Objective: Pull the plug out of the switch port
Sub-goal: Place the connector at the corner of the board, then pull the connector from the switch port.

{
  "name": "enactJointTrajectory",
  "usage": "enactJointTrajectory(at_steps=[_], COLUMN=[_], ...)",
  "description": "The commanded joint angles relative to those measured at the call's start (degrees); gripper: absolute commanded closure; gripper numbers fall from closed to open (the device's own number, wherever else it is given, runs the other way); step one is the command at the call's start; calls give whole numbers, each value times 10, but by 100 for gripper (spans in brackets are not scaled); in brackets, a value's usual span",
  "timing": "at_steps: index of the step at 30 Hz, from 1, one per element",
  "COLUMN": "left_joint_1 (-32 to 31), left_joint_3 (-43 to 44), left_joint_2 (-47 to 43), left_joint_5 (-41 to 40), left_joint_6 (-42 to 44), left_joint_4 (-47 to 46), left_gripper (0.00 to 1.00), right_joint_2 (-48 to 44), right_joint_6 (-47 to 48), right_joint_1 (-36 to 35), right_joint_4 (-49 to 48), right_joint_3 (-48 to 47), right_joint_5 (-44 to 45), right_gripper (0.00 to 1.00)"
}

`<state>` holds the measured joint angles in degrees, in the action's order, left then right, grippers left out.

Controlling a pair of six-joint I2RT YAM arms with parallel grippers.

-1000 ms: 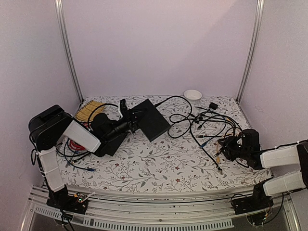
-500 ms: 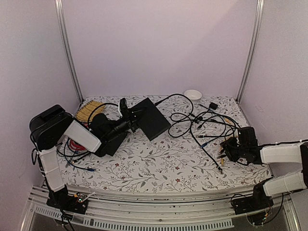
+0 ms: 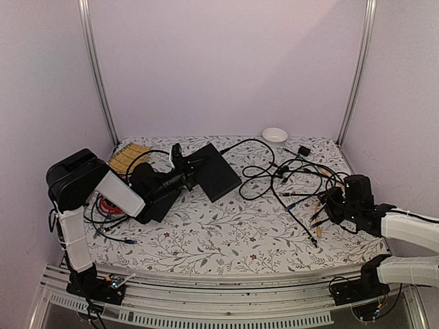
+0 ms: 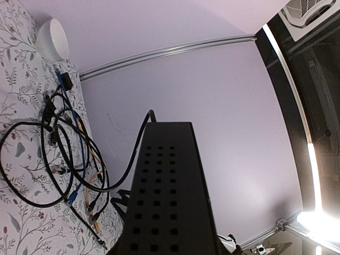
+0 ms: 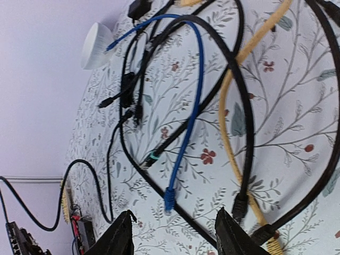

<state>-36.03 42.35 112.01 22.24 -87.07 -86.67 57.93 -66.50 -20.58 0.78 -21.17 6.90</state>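
Note:
The switch [image 3: 214, 171] is a flat black box, lifted at a tilt off the floral table at the back left, with my left gripper [image 3: 186, 173] shut on its near end. In the left wrist view its vented casing [image 4: 167, 196] fills the lower middle and hides my fingers. A black cable's plug [image 4: 151, 116] sits in the far end of the switch [image 3: 221, 147]. My right gripper [image 3: 330, 205] hovers open over loose cables at the right. Between its fingers [image 5: 120, 237] lies a blue cable's plug [image 5: 169, 200].
A tangle of black, blue and yellow cables [image 3: 302, 181] covers the right half of the table. A white bowl [image 3: 275, 134] stands at the back. A small black adapter [image 3: 304, 149] lies near it. A yellow bundle [image 3: 129, 157] and red and blue wires [image 3: 106, 205] lie at the left.
My right gripper has drifted slightly to the right and toward the back over the cables, rising a little. The left arm and the switch have barely moved.

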Motion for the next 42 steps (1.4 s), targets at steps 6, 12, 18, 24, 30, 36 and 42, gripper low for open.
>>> enactJointTrajectory(at_steps=[6, 12, 18, 24, 30, 36, 42], left_joint_1=[7, 5, 3, 2, 1, -1, -3], left_joint_3=[21, 18, 15, 16, 21, 25, 27], left_joint_2=[1, 1, -2, 1, 1, 1, 1], left_joint_5=[14, 11, 8, 6, 7, 8, 6], left_joint_6=[-14, -11, -11, -27, -28, -28, -27], left_joint_4=[-114, -102, -93, -102, -95, -89, -82], left_gripper=[100, 100, 100, 100, 100, 100, 100], right_joint_2=[69, 183, 285, 356, 401, 429, 445], right_joint_6=[95, 121, 141, 152, 147, 146, 146], right_joint_1=[-52, -112, -159, -175, -181, -189, -195], right_joint_4=[-174, -249, -278, -298, -315, -326, -334], right_joint_3=[-102, -187, -293, -356, -389, -415, -432], right_joint_5=[-92, -127, -165, -198, -243, -276, -296], right_gripper=[50, 50, 51, 51, 52, 53, 53])
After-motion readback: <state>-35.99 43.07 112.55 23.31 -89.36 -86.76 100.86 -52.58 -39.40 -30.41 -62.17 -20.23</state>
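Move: On the upper outer corner of the switch, which the left hand holds, one black plug is still in its port: about 35 cm to the right hand's left, roughly 10 cm ahead and 14 cm higher. The switch's middle lies about 34 cm left, 6 cm ahead and 12 cm above that hand, while a loose blue plug is some 12 cm left, 3 cm ahead and 8 cm below. From the left hand, the black plug sits about 8 cm right, 4 cm ahead and 3 cm up. Swinging fast to the left for some 30 cm, the empty right hand leaves the loose cable ends and heads for the black plug in the switch, climbing about 14 cm mostly early on and edging forward. The wrist turns counter-clockwise and lifts until the fingers, still half open, point nearly level at the port face. The left hand keeps the switch held still. ##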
